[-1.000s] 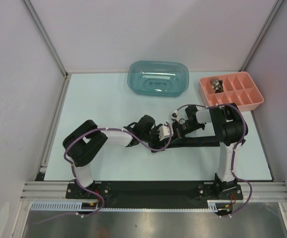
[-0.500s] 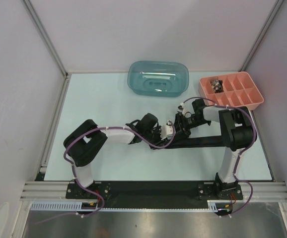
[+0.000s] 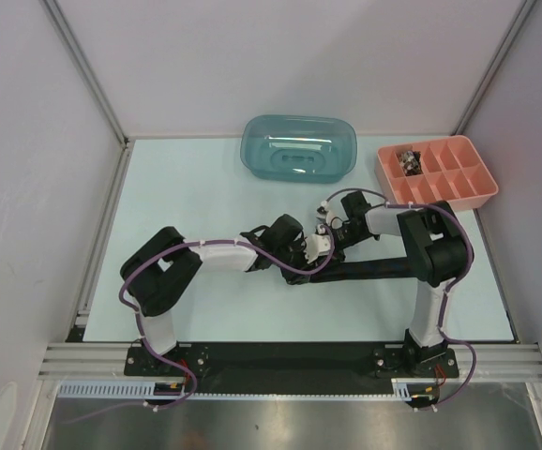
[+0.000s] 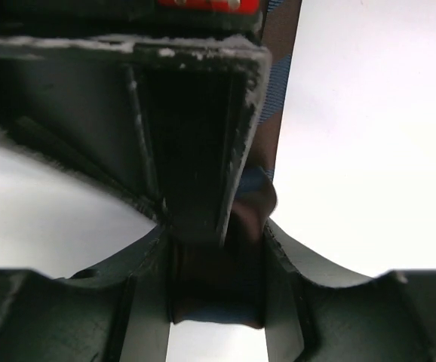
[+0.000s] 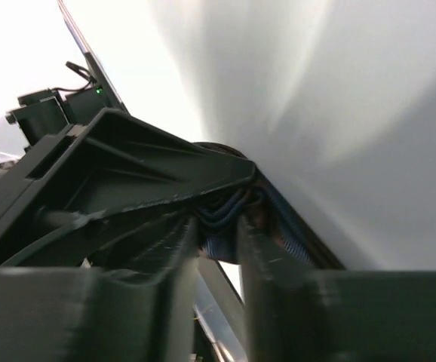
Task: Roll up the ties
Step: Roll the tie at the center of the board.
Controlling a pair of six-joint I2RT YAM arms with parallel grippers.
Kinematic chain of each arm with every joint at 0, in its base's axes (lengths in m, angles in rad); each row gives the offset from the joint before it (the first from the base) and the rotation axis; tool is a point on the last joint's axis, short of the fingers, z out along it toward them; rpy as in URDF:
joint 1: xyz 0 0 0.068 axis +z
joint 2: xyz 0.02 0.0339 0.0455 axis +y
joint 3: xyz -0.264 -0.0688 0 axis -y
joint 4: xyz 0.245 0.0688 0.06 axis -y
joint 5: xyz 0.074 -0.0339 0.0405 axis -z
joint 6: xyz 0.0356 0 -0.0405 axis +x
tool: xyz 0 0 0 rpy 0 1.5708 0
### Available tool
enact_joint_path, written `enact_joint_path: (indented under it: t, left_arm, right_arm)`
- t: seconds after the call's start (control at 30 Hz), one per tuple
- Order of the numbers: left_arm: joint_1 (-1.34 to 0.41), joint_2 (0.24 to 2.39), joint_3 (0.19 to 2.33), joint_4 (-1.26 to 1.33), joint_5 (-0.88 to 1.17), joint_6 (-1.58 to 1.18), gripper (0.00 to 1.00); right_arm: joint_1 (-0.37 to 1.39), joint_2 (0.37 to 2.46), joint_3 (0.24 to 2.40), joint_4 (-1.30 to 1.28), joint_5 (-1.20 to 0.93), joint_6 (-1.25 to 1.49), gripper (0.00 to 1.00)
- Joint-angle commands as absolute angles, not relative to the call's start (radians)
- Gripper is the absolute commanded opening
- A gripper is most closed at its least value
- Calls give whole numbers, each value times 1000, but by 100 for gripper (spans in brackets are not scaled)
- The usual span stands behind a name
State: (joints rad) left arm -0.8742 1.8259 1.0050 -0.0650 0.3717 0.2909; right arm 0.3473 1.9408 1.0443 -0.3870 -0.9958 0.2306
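One black tie (image 3: 374,270) lies flat across the table's middle, its left end bunched into a small roll where both grippers meet. My left gripper (image 3: 315,247) comes in from the left. In the left wrist view dark fabric of the tie (image 4: 218,302) fills the gap of the left gripper (image 4: 216,260), which is partly open. My right gripper (image 3: 331,228) comes in from the right and behind. In the right wrist view folded blue-lined layers of the tie (image 5: 222,216) sit between the blurred fingers of the right gripper (image 5: 218,245), touching both.
A teal plastic tub (image 3: 299,148) stands at the back centre. A salmon compartment tray (image 3: 440,200) sits at the back right with small items in one corner cell. Enclosure walls close in left, right and behind; a metal rail runs along the near edge.
The right wrist has swung left and nearer to the left gripper at the tie's rolled end. The left gripper has hardly moved. The tie's long part has stayed flat.
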Motion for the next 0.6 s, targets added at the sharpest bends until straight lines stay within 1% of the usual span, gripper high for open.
enact_joint_path:
  t: [0.0,0.07,0.1,0.13,0.2,0.23,0.33,0.4,0.57]
  left_arm:
    - [-881,1829,982,-189,360,252,48]
    - [-874,1818,980,-187,362,245,52]
    - [-865,1810,973,-172,367,230,54]
    - [-856,1798,962,-157,391,224,62]
    - [-836,1760,930,-103,426,203,69]
    - [-831,1746,916,-80,443,198,74]
    - [-830,1703,862,11,465,206,83]
    - [-830,1706,853,70,468,196,87]
    - [-831,1770,876,138,485,163,90]
  right_arm:
    - [356,1983,1028,-365,-937,227,16]
    - [339,1996,1025,-376,-931,206,8]
    - [333,1999,1019,-379,-927,198,2]
    - [324,2006,1014,-379,-925,189,0]
    - [301,2017,1006,-361,-928,184,0]
    - [292,2032,1008,-354,-931,181,0]
    - [267,2048,1011,-339,-953,163,0]
    - [256,2057,1011,-341,-962,144,0]
    - [242,2074,1009,-360,-945,117,0]
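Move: The rolled part of the tie is between my left fingertips, its middle about 1 cm to their right and level with them. From my right hand it lies some 3 cm left, 2 cm back and 1 cm down, its near edge between the half-open fingers. The tie's flat tail runs off to the right, its middle some 19 cm right and 1 cm ahead of my left hand; the blue tray is about 32 cm ahead of that hand. I shut my right fingers on the edge of the rolled tie and, keeping that pinch, draw my right hand about 2.5 cm to the right and 2 cm down towards the board. Meanwhile my left fingers spread nearly wide and let go of the roll, and my left hand backs off some 2 cm, leftward and slightly back. ##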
